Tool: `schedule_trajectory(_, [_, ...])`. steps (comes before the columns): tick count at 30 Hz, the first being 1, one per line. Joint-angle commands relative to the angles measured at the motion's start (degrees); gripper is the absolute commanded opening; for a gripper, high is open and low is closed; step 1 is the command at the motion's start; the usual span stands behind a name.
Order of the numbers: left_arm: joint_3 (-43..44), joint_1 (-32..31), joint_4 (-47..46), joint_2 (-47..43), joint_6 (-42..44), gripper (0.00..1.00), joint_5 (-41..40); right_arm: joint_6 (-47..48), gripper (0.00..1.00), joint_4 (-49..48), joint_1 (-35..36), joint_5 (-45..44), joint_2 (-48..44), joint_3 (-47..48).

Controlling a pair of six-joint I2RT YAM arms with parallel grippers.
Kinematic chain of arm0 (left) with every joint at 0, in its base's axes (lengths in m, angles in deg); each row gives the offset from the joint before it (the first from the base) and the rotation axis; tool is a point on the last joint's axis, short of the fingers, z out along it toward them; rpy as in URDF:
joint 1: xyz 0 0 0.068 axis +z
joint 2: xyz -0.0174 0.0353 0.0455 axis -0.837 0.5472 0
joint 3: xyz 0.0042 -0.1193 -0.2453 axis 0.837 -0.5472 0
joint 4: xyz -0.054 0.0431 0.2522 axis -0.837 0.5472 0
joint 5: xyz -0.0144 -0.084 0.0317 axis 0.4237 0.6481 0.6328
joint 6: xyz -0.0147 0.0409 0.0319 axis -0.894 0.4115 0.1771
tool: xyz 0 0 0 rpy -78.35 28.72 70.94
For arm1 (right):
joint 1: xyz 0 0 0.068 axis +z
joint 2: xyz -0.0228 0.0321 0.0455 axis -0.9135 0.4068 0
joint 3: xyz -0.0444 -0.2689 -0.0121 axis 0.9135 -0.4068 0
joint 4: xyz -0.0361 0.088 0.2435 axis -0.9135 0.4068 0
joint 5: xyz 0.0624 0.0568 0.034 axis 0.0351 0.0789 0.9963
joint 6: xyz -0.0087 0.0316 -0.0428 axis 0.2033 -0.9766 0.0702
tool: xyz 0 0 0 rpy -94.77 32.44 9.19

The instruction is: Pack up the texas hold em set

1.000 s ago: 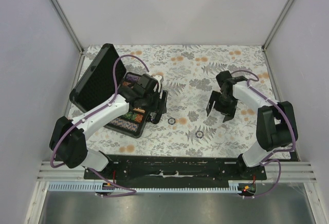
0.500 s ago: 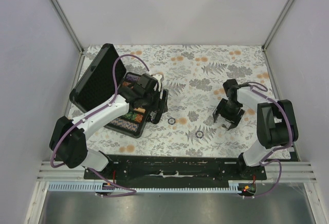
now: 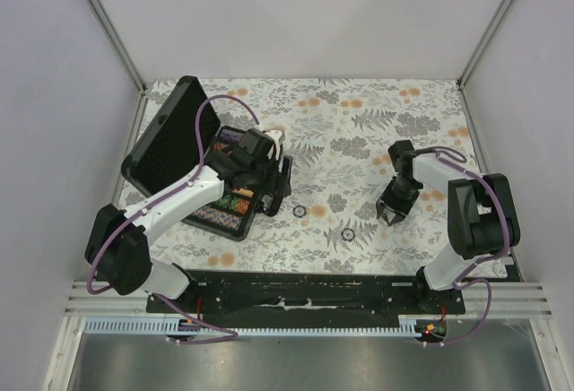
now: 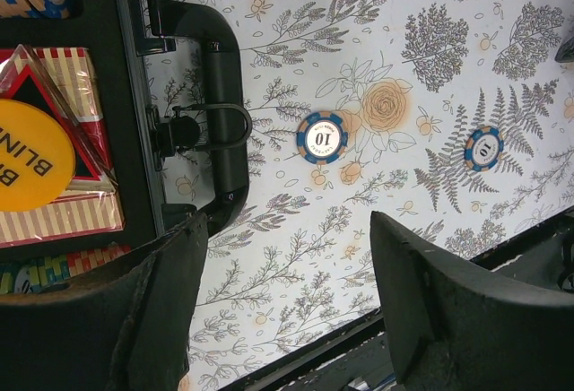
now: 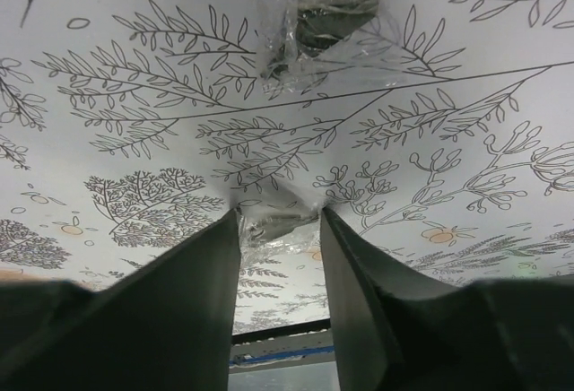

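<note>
The black case of the texas hold em set lies open at the left, its lid raised. Its tray holds rows of chips, a reddish card deck, a yellow disc and a red-edged triangle. My left gripper hangs open beside the case handle with nothing between its fingers. Two loose blue chips lie on the cloth. My right gripper presses down on the cloth, fingertips touching both sides of a small crinkled plastic-wrapped piece.
A second plastic-wrapped dark piece lies just beyond the right fingertips. The floral cloth covers the table and lies flat around the right fingertips. White walls close in the left, back and right sides. A black rail runs along the near edge.
My right gripper has dropped toward the near side onto the cloth and narrowed its jaws around the wrapped piece. The left arm has stayed put.
</note>
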Motion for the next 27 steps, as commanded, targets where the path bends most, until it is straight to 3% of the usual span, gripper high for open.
schedule_trajectory(1, [1.90, -0.19, 0.64, -2.34, 0.15, 0.79, -1.62, -0.18, 0.43, -3.53, -0.10, -2.84, -0.34, -1.25])
schedule_trajectory(14, [2.87, -0.10, 3.11, -6.38, -0.99, 0.77, -9.35, 1.23, 0.35, -4.06, 1.65, 1.20, -3.68, 6.39])
schedule_trajectory(25, [3.22, -0.19, 5.65, -9.37, -1.69, 0.77, -14.01, 0.17, 0.00, -6.43, 6.66, 2.08, -0.08, 12.46])
schedule_trajectory(27, [3.40, -0.10, 6.01, -9.72, -1.69, 0.76, -14.80, 0.35, 0.00, -6.52, 7.72, 2.43, 0.71, 13.95])
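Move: A crumpled scrap of clear plastic wrap lies right between my right fingertips, practically at the hand point, on the table. A second clear scrap is about 7 cm ahead of that hand and 2 cm to its right; the nearer loose chip is some 12 cm to its left and 4 cm back, both about at fingertip height. From my left hand, the wrap between the right fingertips is roughly 29 cm to the right, 5 cm back and 12 cm below. I squeeze the wrap scrap between my right fingertips, first narrowing on it in place, then drawing it about 7 cm forward, 5 cm left and nearly as much up, the fingers shutting fully on the way and the tips tilting some 15 degrees outward. Meanwhile my open, empty left hand backs off left and up, roughly 4 cm each, towards the inside of the chip case. ##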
